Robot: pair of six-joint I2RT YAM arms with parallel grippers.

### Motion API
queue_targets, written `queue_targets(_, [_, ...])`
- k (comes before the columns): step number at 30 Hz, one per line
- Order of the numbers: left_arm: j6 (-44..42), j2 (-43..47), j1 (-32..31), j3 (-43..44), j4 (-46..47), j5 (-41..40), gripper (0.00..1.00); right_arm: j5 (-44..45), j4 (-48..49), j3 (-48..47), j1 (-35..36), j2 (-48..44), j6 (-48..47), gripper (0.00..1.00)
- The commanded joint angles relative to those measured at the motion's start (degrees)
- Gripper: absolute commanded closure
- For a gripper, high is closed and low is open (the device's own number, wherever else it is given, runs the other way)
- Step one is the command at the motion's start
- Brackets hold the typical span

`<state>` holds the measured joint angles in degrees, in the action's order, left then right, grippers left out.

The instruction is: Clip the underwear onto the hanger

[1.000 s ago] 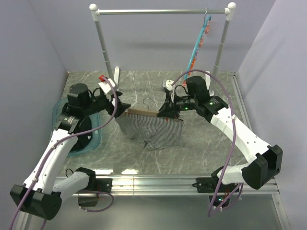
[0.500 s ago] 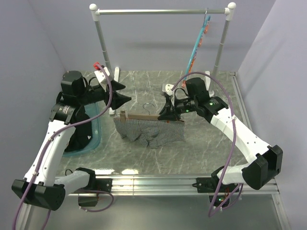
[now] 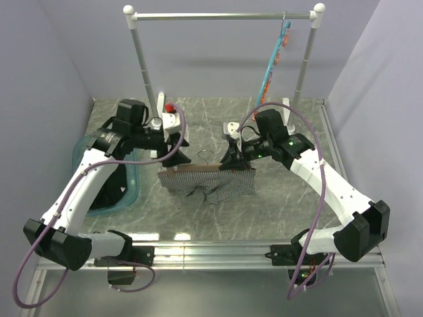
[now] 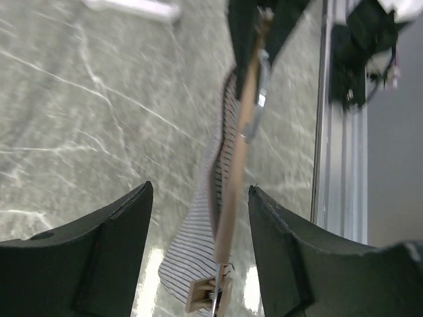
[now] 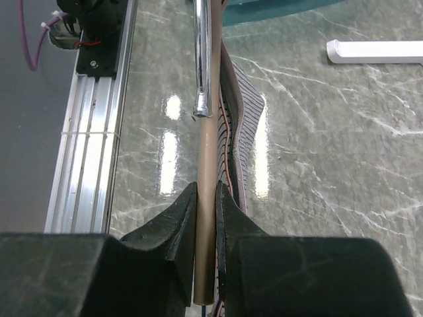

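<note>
The wooden hanger (image 3: pixel 206 170) is held level above the table, and the striped underwear (image 3: pixel 215 186) hangs from its bar. My right gripper (image 3: pixel 230 162) is shut on the bar right of the silver hook (image 3: pixel 206 154). The right wrist view shows the pads (image 5: pixel 185 211) pinching the bar (image 5: pixel 206 165), with the underwear (image 5: pixel 243 112) beside it. My left gripper (image 3: pixel 180 144) is open and empty, just behind the hanger's left end. In the left wrist view the bar (image 4: pixel 232 191), its end clip (image 4: pixel 206 295) and the underwear (image 4: pixel 188 254) lie between the spread fingers (image 4: pixel 106 257), untouched.
A clothes rack (image 3: pixel 225 16) stands at the back, with a teal hanger with orange clips (image 3: pixel 274 59) on it. A teal basket (image 3: pixel 131 188) with dark clothing sits at the left under my left arm. White rack feet (image 3: pixel 232 123) lie behind the hanger.
My left gripper was already open near the hanger's left end, drew back to the left, then turned and came back behind that end. The hanger stayed in the right gripper and sank slightly.
</note>
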<state>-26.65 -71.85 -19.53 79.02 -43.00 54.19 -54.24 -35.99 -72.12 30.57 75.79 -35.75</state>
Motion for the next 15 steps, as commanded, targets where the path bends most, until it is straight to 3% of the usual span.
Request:
queue_targets(1, [-10.42,-0.13,-3.14,2.72,-8.76,-3.82,0.36,-2.71,0.3,-3.2,-0.07,-1.26,-1.87,1.0])
queue_targets(6, [-14.82,-1.18,-6.74,2.72,-12.63,-8.57,0.42,-2.98,0.74,-4.61,-0.07,-0.64,-1.69,1.0])
queue_targets(15, [-15.71,-1.53,-9.21,2.45,-12.37,-12.97,0.71,-3.16,0.22,-6.98,-0.33,0.41,-2.31,1.0])
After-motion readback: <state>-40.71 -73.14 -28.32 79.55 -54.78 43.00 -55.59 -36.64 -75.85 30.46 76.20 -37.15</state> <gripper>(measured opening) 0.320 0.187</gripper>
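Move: About 3 cm behind the open left gripper and some 7 cm below it lies the left part of the hanger bar, which the right hand already grips near its other end. The left clip is roughly 5 cm left, 4 cm back and 8 cm below; the hook, about 9 cm right, 1 cm ahead and 6 cm below. The underwear hangs 9 cm right, 8 cm back and 14 cm below. From the right hand, that left part is some 18 cm left, straight across and nearly level. Sinking about 4.5 cm and drawing back some 2.5 cm, the left hand comes down onto the left part of the bar, its fingers tipping some 15 degrees steeper downward and closing from well open to about half that gap, one on each side of the wood. The right hand keeps its pinch near the bar's other end and, once the left is on its way down, lifts about 2 cm. ##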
